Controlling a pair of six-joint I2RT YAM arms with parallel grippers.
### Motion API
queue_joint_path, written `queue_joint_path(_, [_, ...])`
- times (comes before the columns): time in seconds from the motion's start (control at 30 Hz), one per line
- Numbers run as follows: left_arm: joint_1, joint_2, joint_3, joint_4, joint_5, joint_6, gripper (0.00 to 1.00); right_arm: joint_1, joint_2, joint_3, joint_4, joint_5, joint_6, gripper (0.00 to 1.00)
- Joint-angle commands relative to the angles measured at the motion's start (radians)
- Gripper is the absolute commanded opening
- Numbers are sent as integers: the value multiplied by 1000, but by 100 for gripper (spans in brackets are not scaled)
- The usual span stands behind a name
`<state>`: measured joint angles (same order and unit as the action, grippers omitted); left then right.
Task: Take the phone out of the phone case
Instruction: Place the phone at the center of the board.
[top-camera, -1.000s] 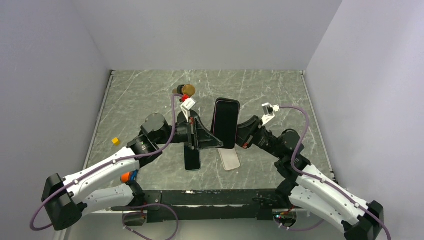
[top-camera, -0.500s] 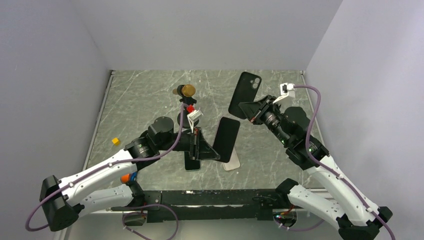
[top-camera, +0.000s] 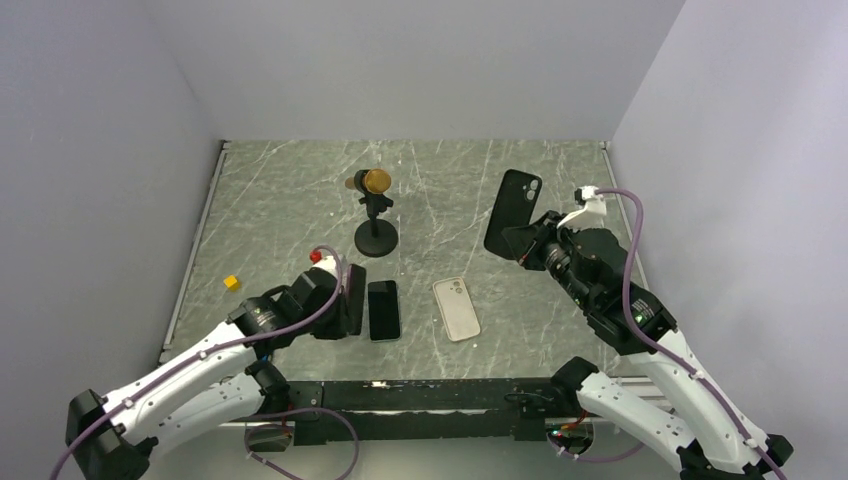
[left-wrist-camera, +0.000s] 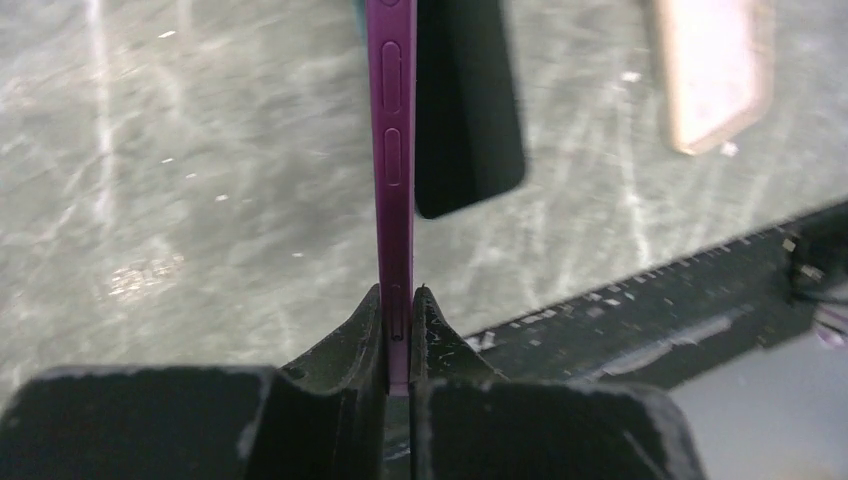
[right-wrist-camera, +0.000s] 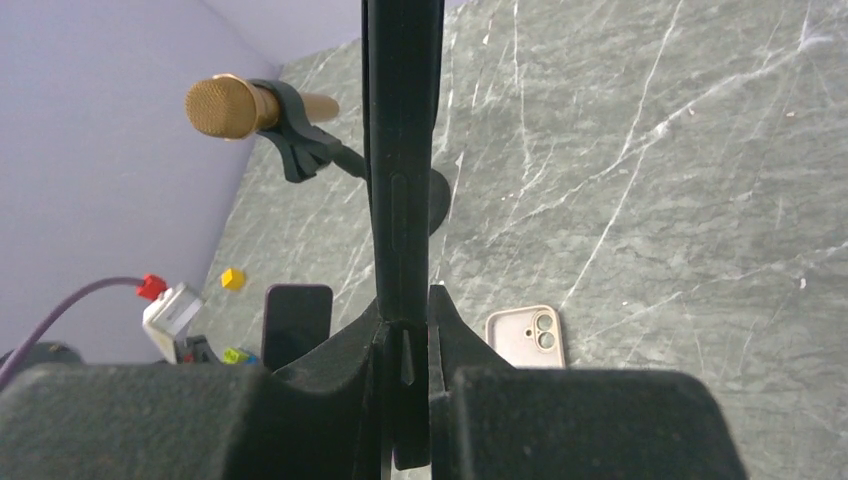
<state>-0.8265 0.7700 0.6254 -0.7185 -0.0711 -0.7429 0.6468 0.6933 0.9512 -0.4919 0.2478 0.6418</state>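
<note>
My right gripper (top-camera: 530, 245) is shut on the black phone case (top-camera: 513, 212) and holds it upright in the air at the back right, its camera cut-out on top. In the right wrist view the case (right-wrist-camera: 400, 150) stands edge-on between my fingers (right-wrist-camera: 405, 320). My left gripper (top-camera: 352, 300) is shut on the purple-edged phone (left-wrist-camera: 390, 150), which stands edge-on between the jaws (left-wrist-camera: 400, 300). It is low over the table at the near left, apart from the case.
A second dark phone (top-camera: 384, 310) lies flat just right of my left gripper. A beige phone case (top-camera: 456, 308) lies beside it. A gold microphone on a black stand (top-camera: 375, 200) is at the centre back. A yellow cube (top-camera: 232, 283) is at the left.
The phone and the black case have come apart. My right gripper carried the case to the back right. My left gripper brought the phone down towards the near left.
</note>
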Motion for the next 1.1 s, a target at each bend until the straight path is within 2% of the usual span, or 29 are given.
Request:
queue_joint_path(0.0, [136,17,-62,80,49,37,0,-3,7,-21,13,-56,-21,0])
queue_joint_path(0.13, [236,23,-135,158,144,59,0,-4,4,-32,17,-76,-18,0])
queue_joint_path(0.27, [336,50,-204,269,304,87,0,-3,-1,-42,22,-86,-17,0])
queue_joint_path(0.33, [369,71,-219,305,377,99,0,-5,0,-46,23,-93,-18,0])
queue_joint_path(0.57, [437,117,-257,332,496,89,0,-5,2,-69,40,-127,-9,0])
queue_joint_path(0.73, [459,173,-235,278,534,73,0,-4,0,-80,44,-133,-8,0])
queue_joint_path(1.07, [460,239,-199,206,491,73,2,-4,-8,-92,41,-134,-10,0])
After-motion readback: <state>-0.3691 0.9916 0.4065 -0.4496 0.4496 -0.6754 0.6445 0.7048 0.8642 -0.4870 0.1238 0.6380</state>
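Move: Ahead of the left hand by about 6 cm and 1 cm to its left, some 9 cm below, is the free spot on the board for the phone it already holds. The dark phone lies about 6 cm ahead and 6 cm to the right of that hand, the pale case 7 cm ahead and 24 cm right. From the right hand, still holding the black case, the spot is 3 cm back, 34 cm left and 29 cm below. Lowering the held phone towards the board just left of the dark phone, the left hand sinks about 7 cm, nearly all in the first third, swinging nearly 4 cm left and then easing back right. Its wrist then tips some 25 degrees, letting the phone's left side down, with the grip kept. The right hand carries the black case down about 4 cm and slightly left. ##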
